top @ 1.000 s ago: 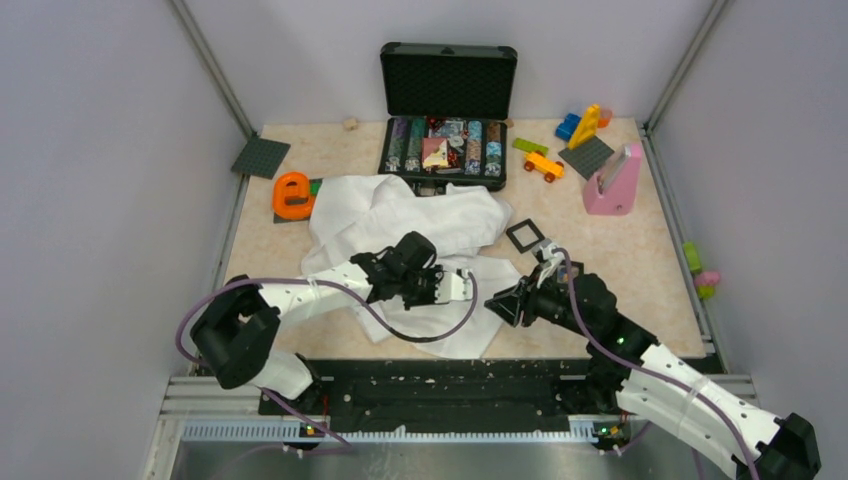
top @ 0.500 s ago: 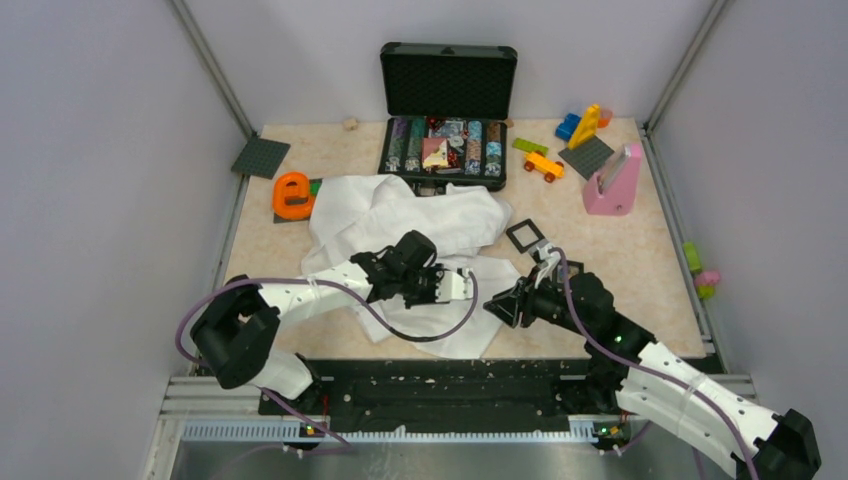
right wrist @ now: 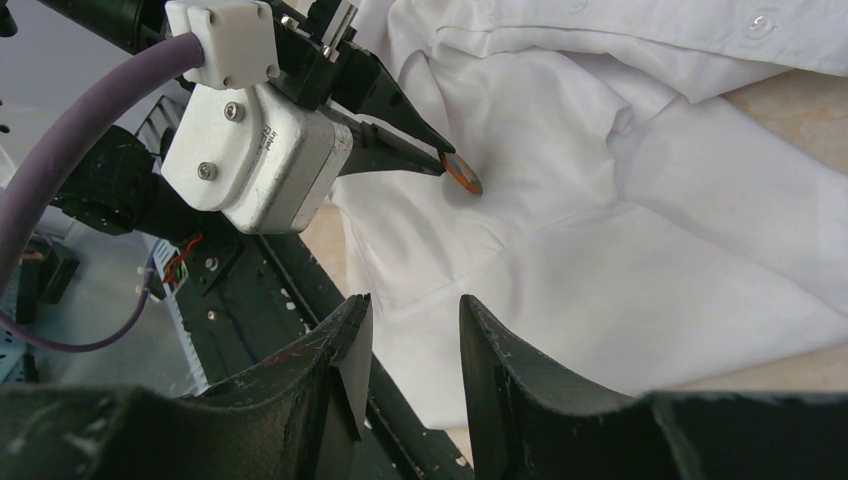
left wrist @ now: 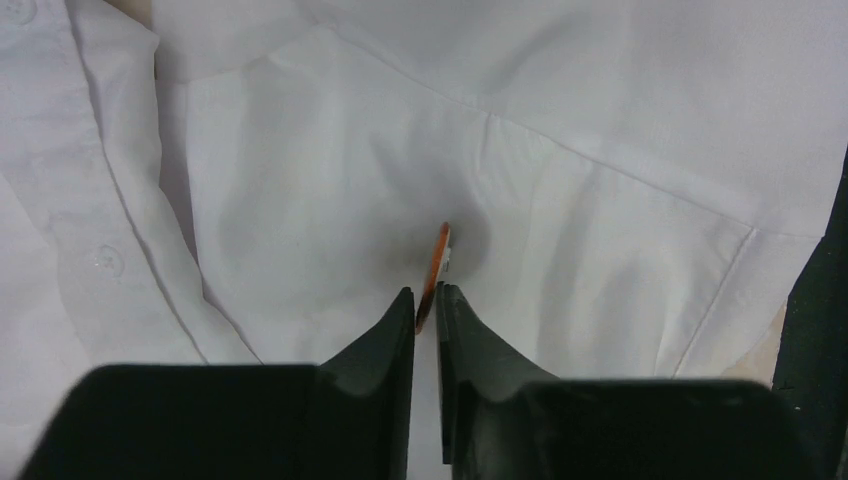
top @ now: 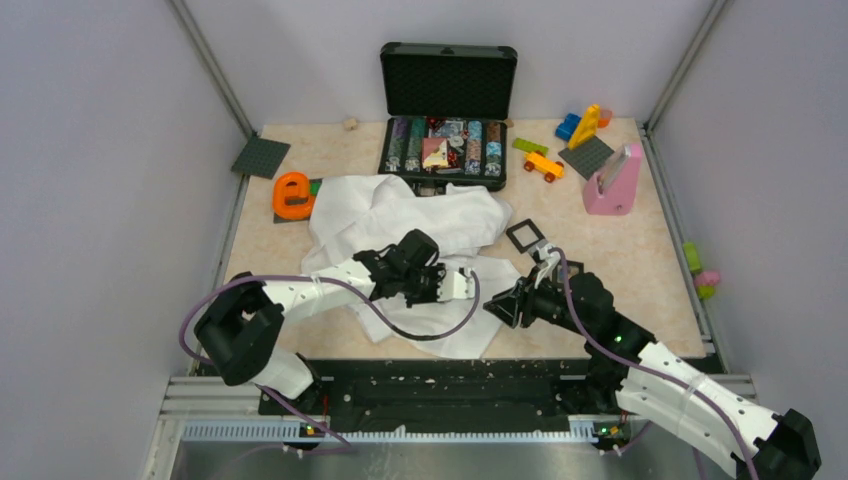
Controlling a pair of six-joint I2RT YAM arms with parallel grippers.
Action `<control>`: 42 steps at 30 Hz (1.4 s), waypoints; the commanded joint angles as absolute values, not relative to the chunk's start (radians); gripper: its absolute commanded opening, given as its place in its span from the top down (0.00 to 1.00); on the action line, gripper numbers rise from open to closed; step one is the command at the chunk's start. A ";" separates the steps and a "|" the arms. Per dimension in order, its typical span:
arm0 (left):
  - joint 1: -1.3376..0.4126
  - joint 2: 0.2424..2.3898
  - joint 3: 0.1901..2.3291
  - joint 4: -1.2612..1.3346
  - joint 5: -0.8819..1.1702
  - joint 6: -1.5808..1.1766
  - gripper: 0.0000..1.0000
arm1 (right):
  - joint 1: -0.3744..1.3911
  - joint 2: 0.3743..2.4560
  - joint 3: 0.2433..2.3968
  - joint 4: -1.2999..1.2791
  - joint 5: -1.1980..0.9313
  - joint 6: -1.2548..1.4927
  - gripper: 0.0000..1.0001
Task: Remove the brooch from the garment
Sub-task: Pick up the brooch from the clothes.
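The garment [top: 400, 215] is a crumpled white shirt spread over the middle of the table. The brooch [left wrist: 436, 270] is a small orange-brown disc, seen edge-on against the fabric [left wrist: 300, 180] in the left wrist view. My left gripper [left wrist: 425, 292] is shut on its lower edge, both black tips pinching it. From the right wrist view the brooch [right wrist: 462, 172] sits at the left gripper's tips [right wrist: 440, 160], touching the shirt [right wrist: 600, 260]. My right gripper [right wrist: 415, 305] hangs open just above the shirt's lower hem, a little to the right of the left gripper [top: 470, 283], with nothing between its fingers.
An open black case [top: 446, 100] of chips stands at the back. An orange letter [top: 292, 195] lies left of the shirt, a black square frame [top: 524, 236] to its right. A pink block [top: 613, 182] and toy bricks [top: 580, 125] sit at the back right.
The left jaws have drawn a little closer together on the brooch. Both arms have barely shifted.
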State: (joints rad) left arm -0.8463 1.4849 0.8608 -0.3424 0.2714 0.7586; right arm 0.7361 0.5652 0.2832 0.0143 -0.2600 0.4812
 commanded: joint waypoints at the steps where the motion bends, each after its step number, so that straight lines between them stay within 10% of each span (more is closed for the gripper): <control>1: -0.847 1.500 0.904 -0.351 0.288 0.773 0.88 | 0.741 0.565 0.328 0.057 -0.271 0.472 0.61; 3: -0.847 1.510 0.917 -0.367 0.285 0.774 1.00 | 0.741 0.564 0.328 0.054 -0.268 0.472 0.61; 28: -0.920 1.710 1.434 -1.202 -0.252 0.119 1.00 | 0.741 0.814 0.291 0.371 -0.300 0.559 0.54; 42: -0.729 1.478 1.345 -0.910 0.405 0.025 1.00 | 0.744 0.910 0.246 0.646 -0.418 0.515 0.20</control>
State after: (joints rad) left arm -0.8223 1.5272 1.3602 -1.0061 0.1539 0.1009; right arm 0.7368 0.9173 0.2573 0.4858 -0.3695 0.5522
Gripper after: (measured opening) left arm 0.010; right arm 0.794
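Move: The brooch stands edge-on between the left fingertips, about 1 cm right of and 1 cm below that hand's point. The crumpled garment's middle lies roughly 5 cm ahead and 8 cm left, 4 cm lower; a black square frame is some 10 cm ahead and 15 cm right, about 5 cm lower. From the right hand, the brooch is about 6 cm ahead, 10 cm left and 9 cm below. The brooch is pinched as the left fingers close, then raised about 6 cm and slightly forward. Keeping hold, the left hand swings left and back, then back right while climbing to some 9 cm in all, twisting about 35 degrees counter-clockwise, fingers tipping steeper downward. Meanwhile the right hand edges about 4 cm left and a little forward, towards the brooch, fingers opening wide. ##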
